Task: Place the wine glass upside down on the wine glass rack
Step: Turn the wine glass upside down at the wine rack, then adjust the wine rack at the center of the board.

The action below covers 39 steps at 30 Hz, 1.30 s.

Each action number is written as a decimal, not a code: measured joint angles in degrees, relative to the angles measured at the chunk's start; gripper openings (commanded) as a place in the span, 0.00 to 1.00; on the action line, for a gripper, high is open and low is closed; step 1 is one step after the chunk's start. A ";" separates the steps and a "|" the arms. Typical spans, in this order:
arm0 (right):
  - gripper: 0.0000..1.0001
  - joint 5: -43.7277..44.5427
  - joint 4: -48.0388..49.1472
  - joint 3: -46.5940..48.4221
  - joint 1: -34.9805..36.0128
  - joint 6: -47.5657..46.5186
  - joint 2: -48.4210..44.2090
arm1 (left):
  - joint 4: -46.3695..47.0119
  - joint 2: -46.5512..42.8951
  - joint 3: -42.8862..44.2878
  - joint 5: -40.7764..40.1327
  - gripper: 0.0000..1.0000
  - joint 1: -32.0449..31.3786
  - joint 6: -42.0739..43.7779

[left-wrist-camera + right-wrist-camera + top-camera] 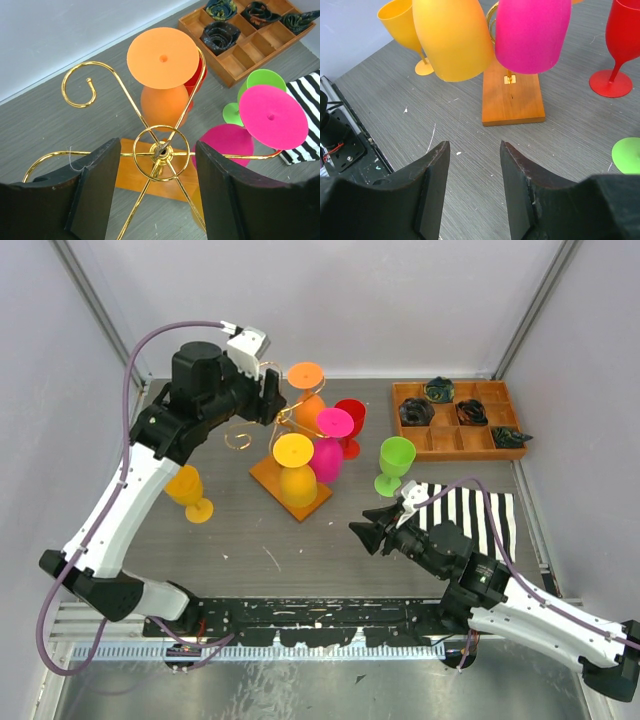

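Note:
The wine glass rack [240, 436] is gold wire on an orange-brown base [270, 478]. Three glasses hang on it upside down: orange [305, 374], pink [334, 422] and yellow [293, 449]. My left gripper [268, 395] hovers open just above the rack's hub [161, 150], holding nothing, with the orange glass [162, 57] hanging beyond it. My right gripper [370, 530] is open and empty low over the table, pointing at the rack base [512, 100]. An amber glass [186, 485], a red one [355, 410] and a green one [396, 455] stand upright on the table.
A compartmented wooden tray [455, 453] with dark items sits at the back right. A black-and-white striped cloth [470, 515] lies under my right arm. Grey walls close in the back and both sides.

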 measured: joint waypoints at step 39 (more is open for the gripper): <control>0.52 -1.57 1.25 -2.73 0.00 3.10 1.31 | -0.15 4.20 -2.69 -6.40 0.00 -2.58 1.46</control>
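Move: The rack's top ring lies about 5 cm below the left hand, 2 cm ahead and 1 cm to its right. Around it hang the upside-down glasses, their middles some 12 cm below the hand: orange about 10 cm ahead and 5 cm right, pink 1 cm ahead and 10 cm right, yellow 6 cm back and 4 cm right. From the right hand the ring is roughly 19 cm ahead, 15 cm left and 12 cm higher. The left fingers close on the rack's ring at its middle and pinch it, after the open hand has come down about 5 cm onto it, easing slightly forward and to the right. With the grip made, the wrist begins to turn counter-clockwise, some 5 degrees. The empty right hand sinks about 2.5 cm, staying half open. ##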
